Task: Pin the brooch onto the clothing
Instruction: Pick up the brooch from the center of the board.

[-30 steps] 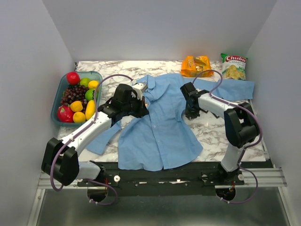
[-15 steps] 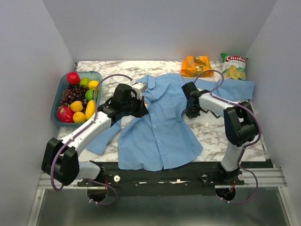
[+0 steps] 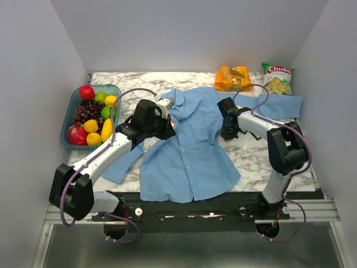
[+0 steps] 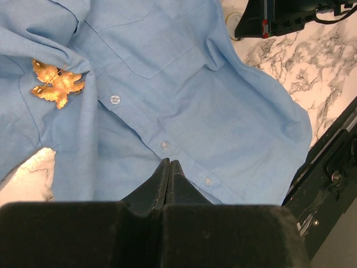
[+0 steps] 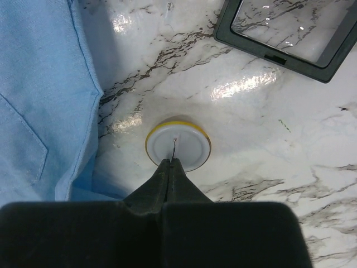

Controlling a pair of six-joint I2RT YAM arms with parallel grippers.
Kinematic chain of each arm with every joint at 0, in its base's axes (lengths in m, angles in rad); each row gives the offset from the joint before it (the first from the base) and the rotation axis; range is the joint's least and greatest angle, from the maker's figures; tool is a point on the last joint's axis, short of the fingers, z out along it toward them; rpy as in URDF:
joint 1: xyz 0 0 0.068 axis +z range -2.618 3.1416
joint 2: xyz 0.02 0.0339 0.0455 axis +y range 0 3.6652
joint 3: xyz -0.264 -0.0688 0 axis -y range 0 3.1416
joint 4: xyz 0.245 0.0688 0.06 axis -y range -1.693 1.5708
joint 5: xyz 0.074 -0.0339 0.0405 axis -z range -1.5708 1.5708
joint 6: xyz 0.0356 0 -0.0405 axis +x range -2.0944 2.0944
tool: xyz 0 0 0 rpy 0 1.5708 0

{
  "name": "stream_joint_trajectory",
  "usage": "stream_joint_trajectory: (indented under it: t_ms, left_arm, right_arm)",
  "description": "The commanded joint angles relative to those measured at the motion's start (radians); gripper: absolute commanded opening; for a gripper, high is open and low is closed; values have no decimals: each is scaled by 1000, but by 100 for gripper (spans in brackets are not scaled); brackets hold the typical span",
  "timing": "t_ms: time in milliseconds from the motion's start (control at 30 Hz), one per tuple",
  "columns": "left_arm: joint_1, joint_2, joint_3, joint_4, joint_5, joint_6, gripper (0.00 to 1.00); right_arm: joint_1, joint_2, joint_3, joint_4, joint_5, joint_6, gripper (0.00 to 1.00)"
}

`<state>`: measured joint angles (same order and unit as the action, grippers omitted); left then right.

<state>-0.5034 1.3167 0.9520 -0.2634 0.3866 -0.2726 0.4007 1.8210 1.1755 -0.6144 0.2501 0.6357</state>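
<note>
The clothing, a light blue shirt (image 3: 189, 151), lies spread on the marble table, buttons up (image 4: 184, 84). The brooch (image 4: 56, 84), a small orange-gold leaf, rests on the shirt near the collar, up and left of my left gripper (image 4: 169, 162). That gripper is shut and hovers over the button row (image 3: 167, 129). My right gripper (image 5: 169, 162) is beside the shirt's right edge (image 3: 226, 134), shut on a thin wire pin standing out of a round white disc with a yellow rim (image 5: 189, 142) on the marble.
A black square tray (image 5: 268, 56) lies just beyond the disc. A teal tray of fruit (image 3: 70, 111) stands at the left. An orange snack bag (image 3: 233, 78) and a green chips bag (image 3: 277, 77) sit at the back.
My right gripper's jaws have shut on the disc's pin; that arm has shifted very slightly. The left arm and the shirt have not moved.
</note>
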Motion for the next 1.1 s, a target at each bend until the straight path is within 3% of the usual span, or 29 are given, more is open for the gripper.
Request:
stream_joint_trajectory:
  t_ms: [0,533,733,800,833,933,967,1067]
  left_arm:
    - [6,-31,-15,13,11,21,0]
    - [12,-42,-16,15,26,21,0]
    - [12,-39,-30,67,112,-25,0]
    - [12,-42,-56,124,146,-89,14]
    - [12,-46,-67,148,179,-114,27]
    - [12,-74,-128,259,193,-209,44]
    - [12,-83,-166,321,183,-236,54]
    - [14,-114,-244,427,146,-318,65]
  right_arm:
    - [-3,3,-54,-4,-52,24,1]
    - [-2,-198,-40,-57,-63,-8,1]
    - [101,-239,-2,-67,-70,-8,1]
    - [153,-265,-2,-33,-97,1,1]
    - [170,-276,-2,-24,-118,8,1]
    - [237,-307,-10,19,-152,35,1]
    - [262,-311,-11,30,-164,41,1]
    - [305,-330,-16,71,-195,55,1]
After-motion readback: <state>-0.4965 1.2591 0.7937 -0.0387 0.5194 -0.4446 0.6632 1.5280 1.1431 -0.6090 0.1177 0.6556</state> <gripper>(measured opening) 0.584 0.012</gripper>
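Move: The round brooch lies on the marble with its pin already pinched between my right fingertips. The left gripper I take it towards is roughly 26 cm to the left, 15 cm higher and about 4 cm nearer me. From my right hand, the gold leaf brooch lies some 26 cm left and 9 cm ahead, the black frame about 9 cm right and 6 cm ahead. From my left hand, the round brooch is about 26 cm right, 4 cm ahead and 15 cm down. Keeping the pin pinched, I draw my right hand back about 1 cm and lift straight up some 5 cm, then sweep left about 10 cm over the shirt towards my left gripper, still rising, easing back and turning counter-clockwise. Late on, my shut left fingers spread past halfway as that hand tilts and shifts a couple of centimetres back and right. ##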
